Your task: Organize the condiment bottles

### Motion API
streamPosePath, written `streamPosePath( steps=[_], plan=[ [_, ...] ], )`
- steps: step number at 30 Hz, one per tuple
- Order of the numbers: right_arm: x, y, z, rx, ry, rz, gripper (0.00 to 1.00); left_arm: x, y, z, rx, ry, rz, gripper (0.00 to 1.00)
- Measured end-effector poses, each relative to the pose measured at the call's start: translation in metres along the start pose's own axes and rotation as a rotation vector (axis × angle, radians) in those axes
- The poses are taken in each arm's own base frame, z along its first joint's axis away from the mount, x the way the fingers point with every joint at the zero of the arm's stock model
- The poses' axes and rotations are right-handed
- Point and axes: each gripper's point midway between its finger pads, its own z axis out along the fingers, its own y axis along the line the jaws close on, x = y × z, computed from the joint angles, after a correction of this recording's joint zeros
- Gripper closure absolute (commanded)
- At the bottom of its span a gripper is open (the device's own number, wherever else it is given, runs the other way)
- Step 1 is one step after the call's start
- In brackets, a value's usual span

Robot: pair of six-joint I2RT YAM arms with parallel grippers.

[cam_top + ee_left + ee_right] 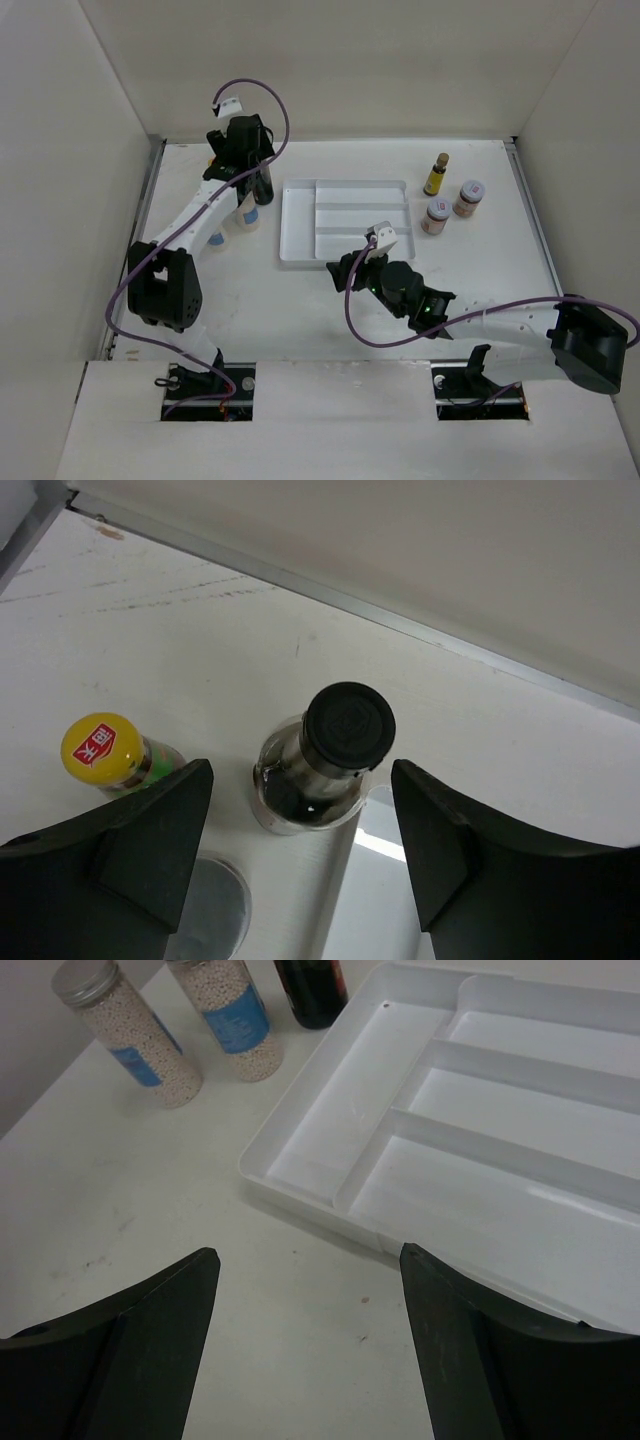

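Note:
The condiment bottles stand in two groups. At the far left, a tall dark-liquid bottle with a black cap (346,730) stands upright beside a yellow-capped bottle (104,752). My left gripper (300,776) hovers above the dark bottle (263,184), open, its fingers clear of it. Two blue-labelled spice jars (130,1032) (232,1012) stand just left of the white divided tray (300,1165). At the far right are a tiny yellow bottle (436,175) and two pale-lidded jars (469,197) (436,215). My right gripper (307,1255) is open over bare table by the middle of the tray's near edge.
The white tray (345,255) lies mid-table with nothing in its compartments. A grey jar lid (208,910) shows under my left finger. The back wall and its metal rail (300,580) run close behind the left group. Side walls border the table.

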Motion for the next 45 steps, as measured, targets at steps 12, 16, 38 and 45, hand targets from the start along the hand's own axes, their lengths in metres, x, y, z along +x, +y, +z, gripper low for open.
streamPosePath(
  steps=[12,16,38,45],
  plan=[
    [0.001,0.000,0.000,0.001,0.002,-0.005,0.21,-0.001,-0.008,0.028,-0.005,-0.001,0.027,0.42],
    [0.001,0.000,0.000,0.001,0.002,-0.006,0.21,0.003,-0.009,0.034,-0.008,0.005,0.037,0.55],
    [0.001,-0.001,0.000,0.001,0.003,-0.013,0.20,-0.016,-0.021,0.028,-0.007,-0.013,0.123,0.87],
    [0.001,-0.002,0.000,0.004,0.003,-0.012,0.20,-0.029,-0.039,0.016,0.036,-0.048,0.135,0.87]
  ],
)
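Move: The tall black-capped bottle stands about 4 cm ahead of the left hand, neither left nor right of it, its cap about 1 cm below and its middle some 12 cm below. The yellow-capped bottle is 9 cm to this hand's left and 2 cm ahead, the blue-label jar 2 cm back and 3 cm left; the tray's middle lies roughly 18 cm right and 2 cm back. From the right hand, the black-capped bottle is about 27 cm ahead and 15 cm left. Forward by about 4 cm and slightly down, the left hand brings its open fingers around the top of the tall black-capped bottle and closes them, pinching it at the cap. With that grip kept, it rises about 4 cm, drifting some 2 cm to the right, and rolls a few degrees, left side up. ##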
